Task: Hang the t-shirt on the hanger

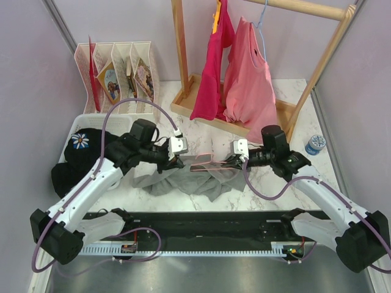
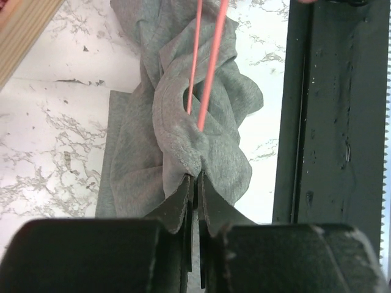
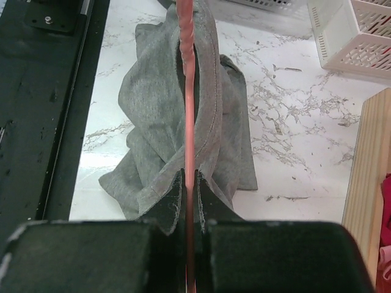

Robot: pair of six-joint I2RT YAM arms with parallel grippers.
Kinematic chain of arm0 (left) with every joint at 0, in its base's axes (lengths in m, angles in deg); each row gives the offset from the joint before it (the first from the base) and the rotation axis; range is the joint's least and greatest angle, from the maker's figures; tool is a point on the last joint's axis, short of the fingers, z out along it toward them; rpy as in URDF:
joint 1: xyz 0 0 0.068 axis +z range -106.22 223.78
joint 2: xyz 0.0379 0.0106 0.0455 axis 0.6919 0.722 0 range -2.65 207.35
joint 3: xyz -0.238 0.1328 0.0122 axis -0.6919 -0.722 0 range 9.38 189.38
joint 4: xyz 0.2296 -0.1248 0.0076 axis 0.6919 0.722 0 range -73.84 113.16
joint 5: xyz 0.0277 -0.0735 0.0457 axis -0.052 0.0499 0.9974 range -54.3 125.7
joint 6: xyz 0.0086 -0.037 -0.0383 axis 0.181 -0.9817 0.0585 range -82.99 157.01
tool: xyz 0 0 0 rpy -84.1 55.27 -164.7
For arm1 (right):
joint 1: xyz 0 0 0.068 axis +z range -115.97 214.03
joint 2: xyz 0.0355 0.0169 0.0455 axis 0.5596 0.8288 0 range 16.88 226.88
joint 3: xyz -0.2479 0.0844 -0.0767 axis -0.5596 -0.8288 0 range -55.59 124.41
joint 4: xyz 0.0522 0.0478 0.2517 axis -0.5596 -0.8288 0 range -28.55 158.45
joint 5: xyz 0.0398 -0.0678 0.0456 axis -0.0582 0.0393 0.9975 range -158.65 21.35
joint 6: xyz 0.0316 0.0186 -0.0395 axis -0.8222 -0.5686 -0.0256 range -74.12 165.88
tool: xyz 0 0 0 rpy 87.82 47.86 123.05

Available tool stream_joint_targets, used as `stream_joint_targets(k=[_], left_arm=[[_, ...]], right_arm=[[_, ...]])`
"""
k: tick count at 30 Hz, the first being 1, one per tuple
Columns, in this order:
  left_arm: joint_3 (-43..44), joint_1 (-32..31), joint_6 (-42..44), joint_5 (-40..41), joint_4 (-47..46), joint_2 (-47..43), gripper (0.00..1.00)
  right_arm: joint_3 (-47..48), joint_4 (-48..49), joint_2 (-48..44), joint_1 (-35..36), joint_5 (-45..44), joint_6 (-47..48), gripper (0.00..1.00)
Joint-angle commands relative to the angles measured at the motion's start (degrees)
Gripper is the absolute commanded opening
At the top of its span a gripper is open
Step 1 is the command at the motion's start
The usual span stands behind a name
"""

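Note:
The grey t-shirt [image 1: 190, 179] lies crumpled on the marble table between my two arms, partly lifted at its top. The thin salmon-pink hanger [image 1: 208, 161] runs level between the grippers, its rods passing into the shirt's neck opening [image 2: 208, 67]. My left gripper [image 1: 179, 162] is shut on a fold of the t-shirt's [image 2: 183, 140] fabric right where a hanger rod ends. My right gripper [image 1: 232, 161] is shut on the hanger's rod [image 3: 189, 91], which runs straight out from between its fingers over the t-shirt [image 3: 153, 104].
A wooden clothes rack [image 1: 183, 104] stands at the back with a magenta top [image 1: 211, 67] and a light pink shirt [image 1: 247, 82]. A white basket [image 1: 76, 125] at left holds a black daisy garment [image 1: 82, 152]. A white book organizer [image 1: 116, 64] and a blue-lidded tub [image 1: 316, 144] are also there.

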Motion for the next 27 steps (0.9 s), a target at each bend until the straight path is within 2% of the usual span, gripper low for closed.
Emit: stream_joint_targets(k=[1, 5, 7, 8, 10, 14, 18, 21, 27], left_arm=[[2.0, -0.6, 7.7, -2.6, 1.3, -3.4, 0.08], [1.8, -0.7, 11.5, 0.9, 3.3, -5.1, 0.2], [1.6, -0.7, 13.3, 2.6, 4.0, -6.7, 0.28], [1.6, -0.7, 13.9, 4.3, 4.1, -7.2, 0.36], [1.9, -0.6, 14.7, 6.4, 4.1, -8.7, 0.41], [3.4, -0.6, 15.9, 10.4, 4.3, -9.3, 0.47], [6.3, -0.6, 22.1, 14.5, 5.6, -7.5, 0.5], [8.9, -0.9, 24.1, 11.5, 7.9, -6.6, 0.57], [8.4, -2.9, 25.2, 7.8, 11.6, -5.2, 0.57]], right_arm=[[-0.7, 11.2, 1.2, 0.6, 3.7, -3.4, 0.0], [-2.3, 21.9, 2.4, 1.1, 2.6, -11.4, 0.0], [-2.4, 23.1, 2.7, 1.4, 2.5, -12.8, 0.0], [-2.4, 23.1, 2.7, 1.5, 2.6, -12.7, 0.0], [-2.7, 22.6, 2.5, 1.6, 2.9, -12.3, 0.0], [-3.6, 21.5, 1.7, 1.7, 3.3, -10.6, 0.0], [-3.5, 17.9, 1.0, 1.8, 3.6, -7.1, 0.0], [-3.1, 17.7, 0.9, 2.1, 3.7, -6.9, 0.0], [-2.4, 17.7, 1.0, 2.4, 3.2, -6.6, 0.0]])
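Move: My nearly shut left fingers still hold the edge of the grey t-shirt's opening, with the hanger's leading end about 5 cm to my left hand's right, level with it. The shirt's heap centres about 4 cm back, 6 cm right and 6 cm below. From my right hand, gripping the hanger, that opening's edge lies some 18 cm to the left at about the same height; the rack base is roughly 20 cm ahead, 2 cm right and 6 cm lower. I open my left fingers to just over half and let go of the cloth, lifting that hand about 5 cm and drawing it some 3 cm left, away from the hanger, while the wrist swings about 25 degrees so the fingers point more forward. Early on, my right hand feeds the hanger 2 cm left and a little forward deeper into the shirt's opening, tips it slightly, then holds it there with its grip kept. ##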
